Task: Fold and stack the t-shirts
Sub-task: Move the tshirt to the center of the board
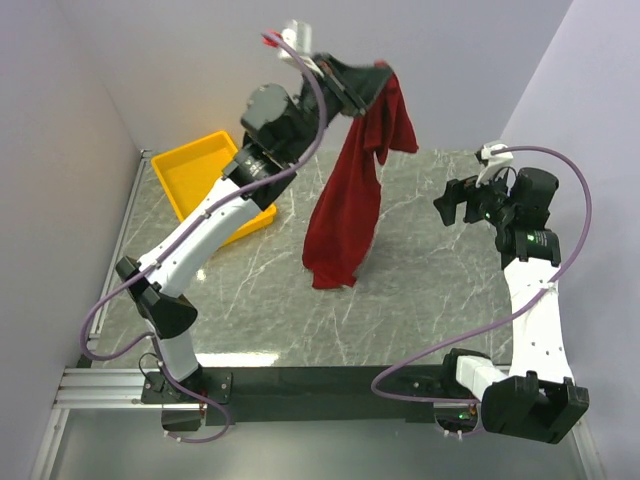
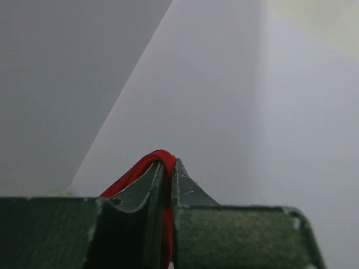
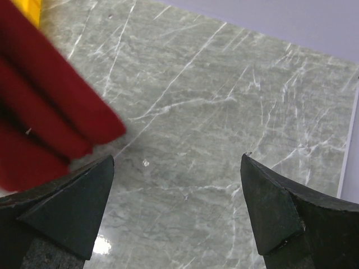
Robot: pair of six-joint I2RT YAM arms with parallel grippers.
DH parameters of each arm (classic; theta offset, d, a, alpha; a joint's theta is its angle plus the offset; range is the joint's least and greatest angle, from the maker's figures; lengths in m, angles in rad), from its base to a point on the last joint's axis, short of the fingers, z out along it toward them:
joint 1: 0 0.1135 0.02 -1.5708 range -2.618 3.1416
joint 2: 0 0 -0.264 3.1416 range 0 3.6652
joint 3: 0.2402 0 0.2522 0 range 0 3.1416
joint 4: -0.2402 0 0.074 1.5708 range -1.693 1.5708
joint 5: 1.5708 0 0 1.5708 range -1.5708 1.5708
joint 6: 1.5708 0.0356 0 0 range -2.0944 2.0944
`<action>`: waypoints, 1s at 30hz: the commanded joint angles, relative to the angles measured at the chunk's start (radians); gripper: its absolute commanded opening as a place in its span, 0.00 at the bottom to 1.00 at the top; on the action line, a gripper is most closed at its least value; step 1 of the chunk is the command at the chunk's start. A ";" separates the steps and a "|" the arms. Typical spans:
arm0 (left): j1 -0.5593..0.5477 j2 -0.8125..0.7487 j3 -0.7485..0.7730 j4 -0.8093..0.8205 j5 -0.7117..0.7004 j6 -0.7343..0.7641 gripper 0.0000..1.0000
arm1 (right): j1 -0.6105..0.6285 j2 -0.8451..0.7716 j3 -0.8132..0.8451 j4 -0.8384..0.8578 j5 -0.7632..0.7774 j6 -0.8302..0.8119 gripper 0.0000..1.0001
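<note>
A dark red t-shirt [image 1: 350, 200] hangs in a long bunch from my left gripper [image 1: 372, 72], which is raised high over the back of the table. The shirt's lower end hangs clear above the marble top. In the left wrist view the left gripper [image 2: 169, 162] is shut on a fold of the red t-shirt [image 2: 137, 171] that curls over one fingertip. My right gripper [image 1: 455, 205] hovers to the right of the hanging shirt, apart from it. Its jaws stand wide open with nothing between them [image 3: 176, 162], and the t-shirt [image 3: 45, 112] shows blurred at the upper left of that view.
A yellow bin [image 1: 195, 165] sits at the back left of the grey marble table [image 1: 430, 290], partly behind the left arm. Walls close in on the left, back and right.
</note>
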 commanded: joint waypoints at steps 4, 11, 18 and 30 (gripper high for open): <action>-0.020 -0.164 -0.232 -0.105 0.085 0.027 0.34 | -0.012 -0.021 -0.030 0.042 -0.004 -0.016 1.00; -0.021 -0.397 -0.569 -0.196 -0.043 0.179 0.77 | -0.012 -0.008 -0.047 0.040 -0.027 -0.031 1.00; -0.018 -0.492 -0.724 -0.317 -0.354 0.251 0.91 | -0.012 0.022 -0.051 0.004 -0.107 -0.065 0.99; 0.167 -0.499 -0.850 -0.380 -0.315 0.095 0.93 | 0.037 0.104 -0.027 -0.065 -0.220 -0.076 0.96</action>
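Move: Held high in the left gripper, the red t-shirt hangs over the middle of the board; the board's centre lies some 60 cm below that hand, about 5 cm ahead and 2 cm to its left. The yellow tray stands about 35 cm to the hand's left, roughly 19 cm ahead and 58 cm below. From the right hand the board's centre is about 21 cm left, 5 cm ahead and 29 cm below. Dropping fast by about 16 cm, the left hand opens its fingers wide and lets go of the t-shirt, then sweeps some 16 cm left towards the tray while sinking farther, its fingers tipping from upward to slightly below level. The right hand, still open, eases about 5 cm down and a little left towards the board's centre, swinging its fingers counter-clockwise. ##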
